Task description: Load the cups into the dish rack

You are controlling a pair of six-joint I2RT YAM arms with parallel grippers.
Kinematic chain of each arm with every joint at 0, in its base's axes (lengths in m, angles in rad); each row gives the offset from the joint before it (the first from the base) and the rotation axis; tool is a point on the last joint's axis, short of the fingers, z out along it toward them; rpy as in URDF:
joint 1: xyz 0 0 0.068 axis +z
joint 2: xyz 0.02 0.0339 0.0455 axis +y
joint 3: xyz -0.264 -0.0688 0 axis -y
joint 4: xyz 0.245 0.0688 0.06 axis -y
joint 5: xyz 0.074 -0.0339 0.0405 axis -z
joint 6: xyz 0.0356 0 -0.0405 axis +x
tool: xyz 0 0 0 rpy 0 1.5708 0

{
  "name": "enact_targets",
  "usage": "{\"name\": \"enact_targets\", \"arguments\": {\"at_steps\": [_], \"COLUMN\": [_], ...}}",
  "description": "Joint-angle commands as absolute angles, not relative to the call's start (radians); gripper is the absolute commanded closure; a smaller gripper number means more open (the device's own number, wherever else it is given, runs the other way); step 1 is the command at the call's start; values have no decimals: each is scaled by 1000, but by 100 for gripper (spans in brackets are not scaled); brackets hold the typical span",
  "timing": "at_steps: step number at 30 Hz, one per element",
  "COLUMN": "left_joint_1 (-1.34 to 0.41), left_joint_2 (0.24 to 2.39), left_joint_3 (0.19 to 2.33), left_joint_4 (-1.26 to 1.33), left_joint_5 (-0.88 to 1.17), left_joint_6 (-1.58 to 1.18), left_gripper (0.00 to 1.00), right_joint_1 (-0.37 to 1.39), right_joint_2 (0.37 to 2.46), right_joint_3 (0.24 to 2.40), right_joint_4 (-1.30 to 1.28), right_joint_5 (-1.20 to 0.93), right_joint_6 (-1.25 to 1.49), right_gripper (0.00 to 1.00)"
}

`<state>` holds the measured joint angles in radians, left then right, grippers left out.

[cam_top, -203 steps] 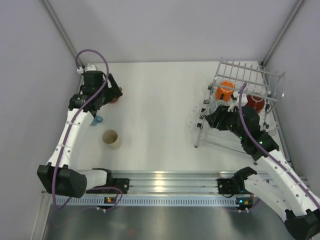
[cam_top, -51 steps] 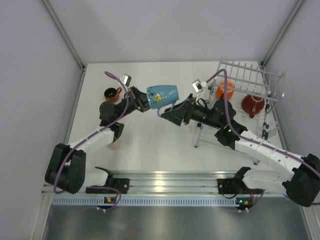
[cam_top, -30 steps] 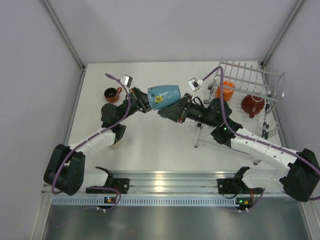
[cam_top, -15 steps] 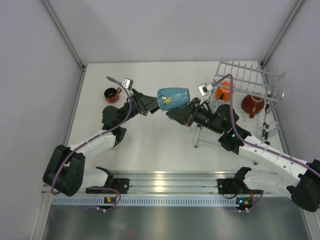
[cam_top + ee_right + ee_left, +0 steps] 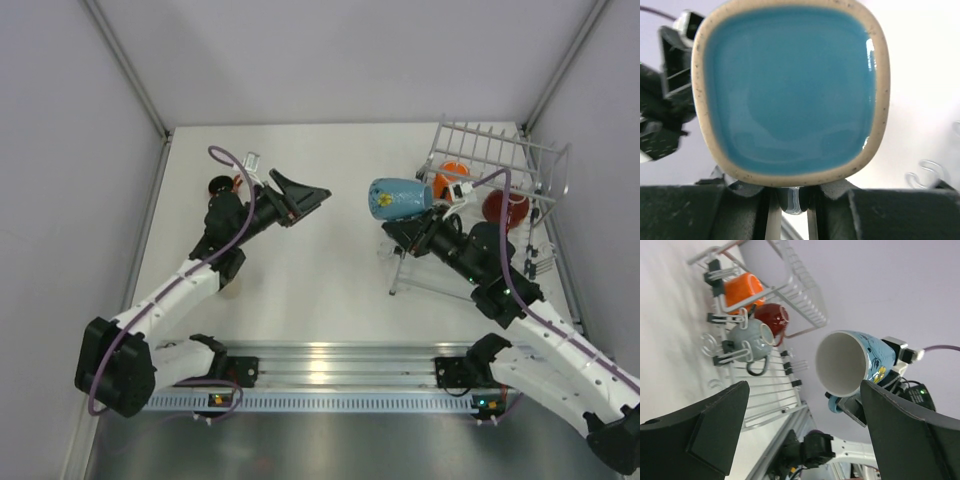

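Note:
My right gripper (image 5: pixel 421 224) is shut on the handle of the light blue mug (image 5: pixel 400 198) and holds it in the air just left of the dish rack (image 5: pixel 497 150). In the right wrist view the mug's blue base (image 5: pixel 790 85) fills the frame above the shut gripper (image 5: pixel 790 201). My left gripper (image 5: pixel 312 202) is open and empty over the table's middle left. It faces the mug's white mouth (image 5: pixel 842 364). The bright orange mug (image 5: pixel 742 287), the dark red mug (image 5: pixel 776 318) and the grey mug (image 5: pixel 751 338) sit in the rack (image 5: pixel 800 292).
The squat orange-red mug (image 5: pixel 221 185) with black inside stands on the table at the far left, behind my left arm. The cream mug is almost hidden under my left arm. Grey walls close in both sides.
The blue mug passed from my left gripper to my right one. My right arm carried it right toward the rack. My left gripper opened.

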<state>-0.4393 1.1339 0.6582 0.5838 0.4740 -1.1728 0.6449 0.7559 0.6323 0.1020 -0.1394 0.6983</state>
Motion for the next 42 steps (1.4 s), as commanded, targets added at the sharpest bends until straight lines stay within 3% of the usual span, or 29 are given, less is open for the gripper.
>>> {"name": "enact_targets", "arguments": {"at_steps": [1,8,14,23,42], "left_joint_1": [-437,-359,-305,-305,-304], "left_joint_2": [1108,1003,997,971,969], "left_joint_3": [756,684,762,764,813], "left_joint_4": [304,281,121,103,-49], "left_joint_5": [403,343,354,353,301], "left_joint_6": [-1023,-1138,-1033,-1009,-943], "left_gripper": [2,2,2,2,2], "right_joint_1": [578,456,433,417,285], "right_joint_2": [684,641,672,661,887], "right_joint_3": [661,709,741,710,646], "right_joint_4": [-25,-348,-564,-673,-514], "right_joint_5": [-42,303,507,810,790], "right_joint_6": [640,620,661,735,923], "right_gripper": [100,100,100,100,100]}}
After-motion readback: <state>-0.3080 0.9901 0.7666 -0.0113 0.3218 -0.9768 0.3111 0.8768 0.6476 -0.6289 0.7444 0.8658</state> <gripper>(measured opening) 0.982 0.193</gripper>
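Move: My right hand already grips the blue cup by its handle and is taking it to the free rack spot, about 27 cm to the right, 4 cm ahead and 22 cm below. The dark red cup lies about 28 cm right and 8 cm ahead, the grey cup 12 cm right and 3 cm ahead, the orange cup 15 cm right and 12 cm ahead, all some 21 cm below. From my empty left hand, that spot is about 44 cm right, 2 cm back and 23 cm below. I swing the blue cup about 25 cm to my right and some 15 cm down, over the rack, to the free spot beyond the grey cup and nearer me than the dark red one. My wrist turns clockwise until the fingers slant down and forward-right, slowing near the end, still pinching the handle. My open left hand backs away leftward about 7 cm, sinking a little. ##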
